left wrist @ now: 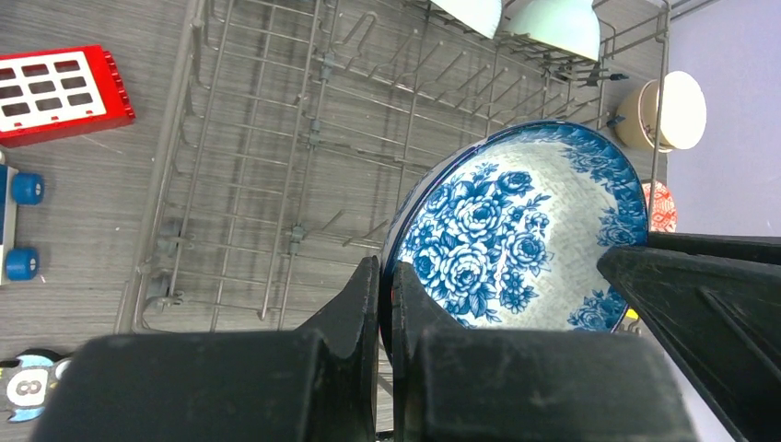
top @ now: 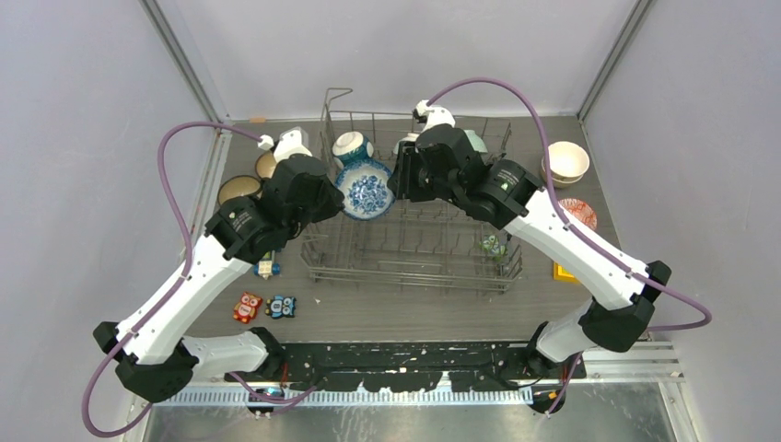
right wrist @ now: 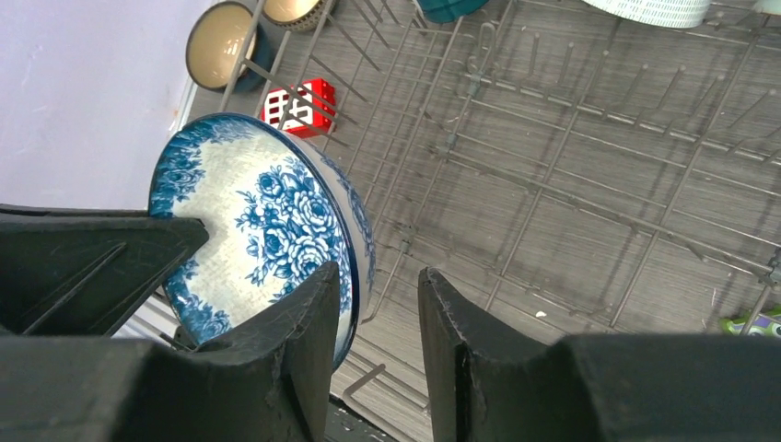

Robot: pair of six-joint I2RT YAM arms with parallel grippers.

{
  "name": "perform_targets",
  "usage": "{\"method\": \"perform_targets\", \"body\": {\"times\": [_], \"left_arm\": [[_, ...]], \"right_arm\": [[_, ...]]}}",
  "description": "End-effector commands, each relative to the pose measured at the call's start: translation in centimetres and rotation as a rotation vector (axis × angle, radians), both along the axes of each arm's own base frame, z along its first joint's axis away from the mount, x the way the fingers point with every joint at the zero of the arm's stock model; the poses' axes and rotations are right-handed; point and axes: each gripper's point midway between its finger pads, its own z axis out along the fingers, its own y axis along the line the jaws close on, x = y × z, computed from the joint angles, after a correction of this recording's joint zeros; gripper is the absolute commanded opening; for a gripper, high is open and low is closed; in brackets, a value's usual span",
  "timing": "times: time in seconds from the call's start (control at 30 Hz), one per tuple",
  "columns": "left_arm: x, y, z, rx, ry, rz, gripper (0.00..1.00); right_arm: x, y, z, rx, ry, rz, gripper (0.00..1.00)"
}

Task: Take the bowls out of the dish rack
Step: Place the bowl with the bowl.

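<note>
A blue-and-white floral bowl (top: 366,189) (left wrist: 516,230) (right wrist: 258,230) hangs tilted over the left part of the grey wire dish rack (top: 414,241). My left gripper (top: 339,198) (left wrist: 387,272) is shut on its rim. From the right, my right gripper (top: 394,184) (right wrist: 378,272) straddles the opposite rim, one finger over the bowl's inside. Its jaws are still apart, with a gap to the outer finger. Another blue-and-white bowl (top: 352,145) and pale mint bowls (top: 474,140) (left wrist: 557,23) stand along the rack's far row.
On the table right of the rack sit a cream bowl (top: 567,161) and a red patterned bowl (top: 578,214). Two bowls (top: 238,189) stand at the left. Toy blocks (top: 247,306) lie near the front left, and a green toy (top: 493,245) is in the rack.
</note>
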Motion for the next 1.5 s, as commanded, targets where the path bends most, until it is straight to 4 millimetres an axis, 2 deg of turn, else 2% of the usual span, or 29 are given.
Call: {"method": "perform_targets", "body": {"times": [0.0, 0.27, 0.53, 0.63, 0.77, 0.83, 0.87, 0.9, 0.97, 1.03, 1.13, 1.33, 1.4, 1.47], "left_arm": [[0.6, -0.5, 3.6, -0.112, -0.08, 0.018, 0.0], [0.5, -0.6, 3.6, -0.111, -0.08, 0.012, 0.0], [0.6, -1.1, 3.4, -0.121, -0.076, -0.005, 0.01], [0.5, -1.3, 3.5, -0.128, -0.079, -0.014, 0.15], [0.4, -1.6, 3.9, -0.137, -0.09, -0.043, 0.45], [0.2, -1.8, 4.4, -0.145, -0.104, -0.066, 0.65], [0.1, -1.9, 4.7, -0.15, -0.115, -0.079, 0.85], [0.0, -2.0, 5.0, -0.154, -0.129, -0.092, 0.97], [-0.2, -2.1, 5.4, -0.161, -0.158, -0.122, 1.0], [-0.5, -2.2, 5.9, -0.166, -0.19, -0.151, 1.0], [-0.9, -1.8, 6.3, -0.156, -0.228, -0.173, 1.0], [-1.6, -0.7, 5.4, -0.093, -0.3, -0.217, 1.0], [-1.8, -0.5, 4.6, -0.074, -0.313, -0.229, 1.0], [-1.8, -0.2, 3.6, -0.059, -0.321, -0.223, 1.0]], "right_arm": [[0.7, 0.1, 1.5, 0.007, -0.041, -0.006, 0.4], [0.9, 0.5, 0.5, -0.018, -0.022, 0.0, 0.28], [0.9, 0.2, 0.3, -0.038, -0.024, -0.005, 0.02], [0.9, 0.1, 0.2, -0.048, -0.023, -0.004, 0.01], [1.1, -0.3, 0.3, -0.06, -0.033, -0.014, 0.01], [1.1, -0.6, 0.7, -0.062, -0.046, -0.022, 0.01], [1.1, -0.9, 0.9, -0.068, -0.054, -0.03, 0.01], [1.1, -1.3, 1.3, -0.072, -0.064, -0.038, 0.01], [1.1, -2.3, 1.9, -0.092, -0.085, -0.057, 0.01], [1.0, -3.8, 2.9, -0.12, -0.118, -0.088, 0.01], [0.6, -7.5, 4.7, -0.18, -0.173, -0.16, 0.01], [-1.5, -18.3, 6.8, -0.286, -0.224, -0.391, 0.01], [-2.2, -22.3, 6.7, -0.296, -0.222, -0.506, 0.01], [-3.2, -25.3, 5.8, -0.286, -0.208, -0.604, 0.01]]}}
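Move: Between the two hands hangs the floral bowl, its rim still pinched by the left hand; the bowl's middle is about 5 cm to the left of the right hand and some 5 cm to the right of the left hand, at nearly the same height. In the rack, the teal bowl stands roughly 28 cm ahead of the right hand, 10 cm left and 23 cm below. The red bowl lies on the table about 14 cm ahead, 44 cm right and 30 cm below. Settling a couple of centimetres lower, the right hand shuts its half-open fingers on the near rim of the floral bowl; only then does the left hand let go, open wide, and back off upward, tipping up about 15 degrees. The right hand then swings the bowl some 17 cm rightward towards the red bowl, rising and turning about 20 degrees clockwise. ##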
